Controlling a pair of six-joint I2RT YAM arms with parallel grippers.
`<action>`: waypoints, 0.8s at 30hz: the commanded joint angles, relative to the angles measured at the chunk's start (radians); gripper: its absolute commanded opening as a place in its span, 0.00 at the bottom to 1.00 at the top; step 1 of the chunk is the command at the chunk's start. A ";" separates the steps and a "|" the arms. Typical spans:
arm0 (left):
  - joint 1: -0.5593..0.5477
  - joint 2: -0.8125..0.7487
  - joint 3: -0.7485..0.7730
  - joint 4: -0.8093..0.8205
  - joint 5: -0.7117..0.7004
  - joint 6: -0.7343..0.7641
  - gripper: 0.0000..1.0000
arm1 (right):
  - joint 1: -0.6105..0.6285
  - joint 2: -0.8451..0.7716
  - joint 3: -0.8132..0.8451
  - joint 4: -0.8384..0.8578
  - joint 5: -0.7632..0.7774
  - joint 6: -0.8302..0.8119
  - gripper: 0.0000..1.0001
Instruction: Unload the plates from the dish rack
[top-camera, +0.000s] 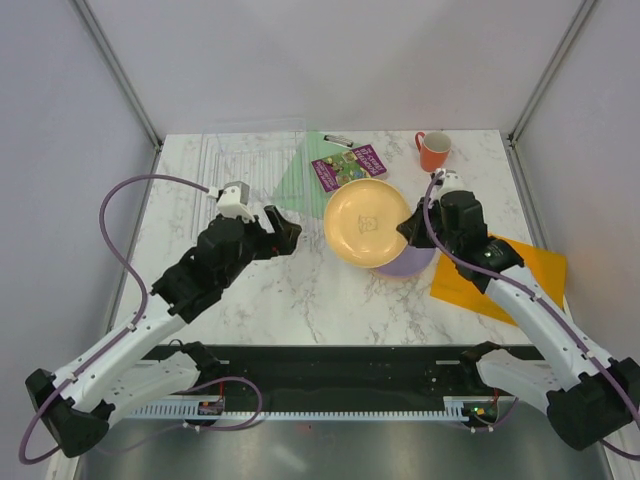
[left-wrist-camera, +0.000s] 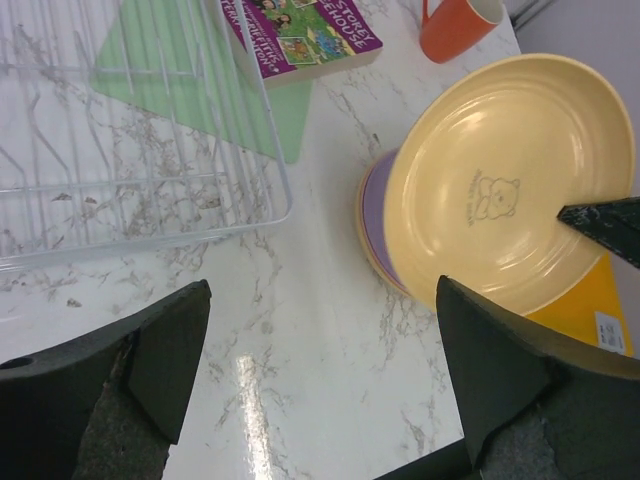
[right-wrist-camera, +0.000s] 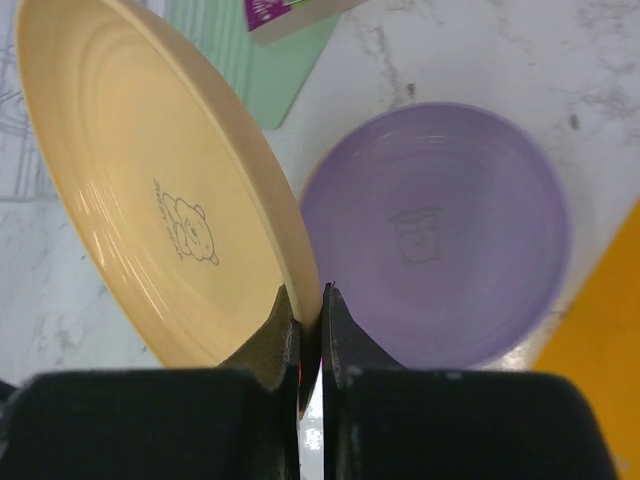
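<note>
A yellow-orange plate (top-camera: 368, 222) (left-wrist-camera: 510, 190) (right-wrist-camera: 150, 200) with a small bear print hangs tilted over the middle of the table. My right gripper (top-camera: 405, 232) (right-wrist-camera: 310, 300) is shut on its right rim. Just below it a lilac purple plate (top-camera: 412, 266) (left-wrist-camera: 375, 215) (right-wrist-camera: 440, 230) lies flat on the table. The dish rack (top-camera: 235, 160) (left-wrist-camera: 130, 215), clear with thin ribs, stands at the back left with no plate showing in it. My left gripper (top-camera: 285, 228) (left-wrist-camera: 325, 300) hangs open over bare marble left of the plates, holding nothing.
An orange mug (top-camera: 433, 150) (left-wrist-camera: 455, 25) stands at the back right. A purple picture book (top-camera: 348, 166) (left-wrist-camera: 300, 30) lies partly on a pale green sheet (top-camera: 290, 175) (left-wrist-camera: 200, 80) beside the rack. An orange sheet (top-camera: 500, 270) (right-wrist-camera: 600, 340) lies at the right.
</note>
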 joint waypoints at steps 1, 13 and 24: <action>-0.002 -0.066 -0.027 -0.026 -0.084 0.038 1.00 | -0.107 0.002 0.037 -0.060 0.078 -0.046 0.00; -0.002 -0.123 -0.067 -0.059 -0.156 0.110 0.99 | -0.279 0.145 -0.018 -0.048 -0.068 -0.058 0.04; -0.002 -0.126 -0.095 -0.070 -0.184 0.107 0.99 | -0.341 0.255 -0.081 0.038 -0.157 -0.064 0.09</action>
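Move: The purple plate on the stack, where the right hand's yellow plate is to go, lies almost straight below that hand, about 13 cm down and 2 cm ahead. From the right hand the book stands some 25 cm ahead and 13 cm left, the orange sheet 8 cm back and 26 cm right, the mug 27 cm ahead and 10 cm right. For the empty left hand the stack is roughly 28 cm right, level ahead, 19 cm below. Keep the yellow plate's rim pinched in the right gripper and swing it right about 8 cm, edging forward and sinking, to bring the plate over the stack; then lower nearly straight down, some 11 cm in all, tipping the fingers down about 20 degrees and turning them slightly clockwise. Draw the open left hand a few centimetres left, away from the stack, and slightly down. ##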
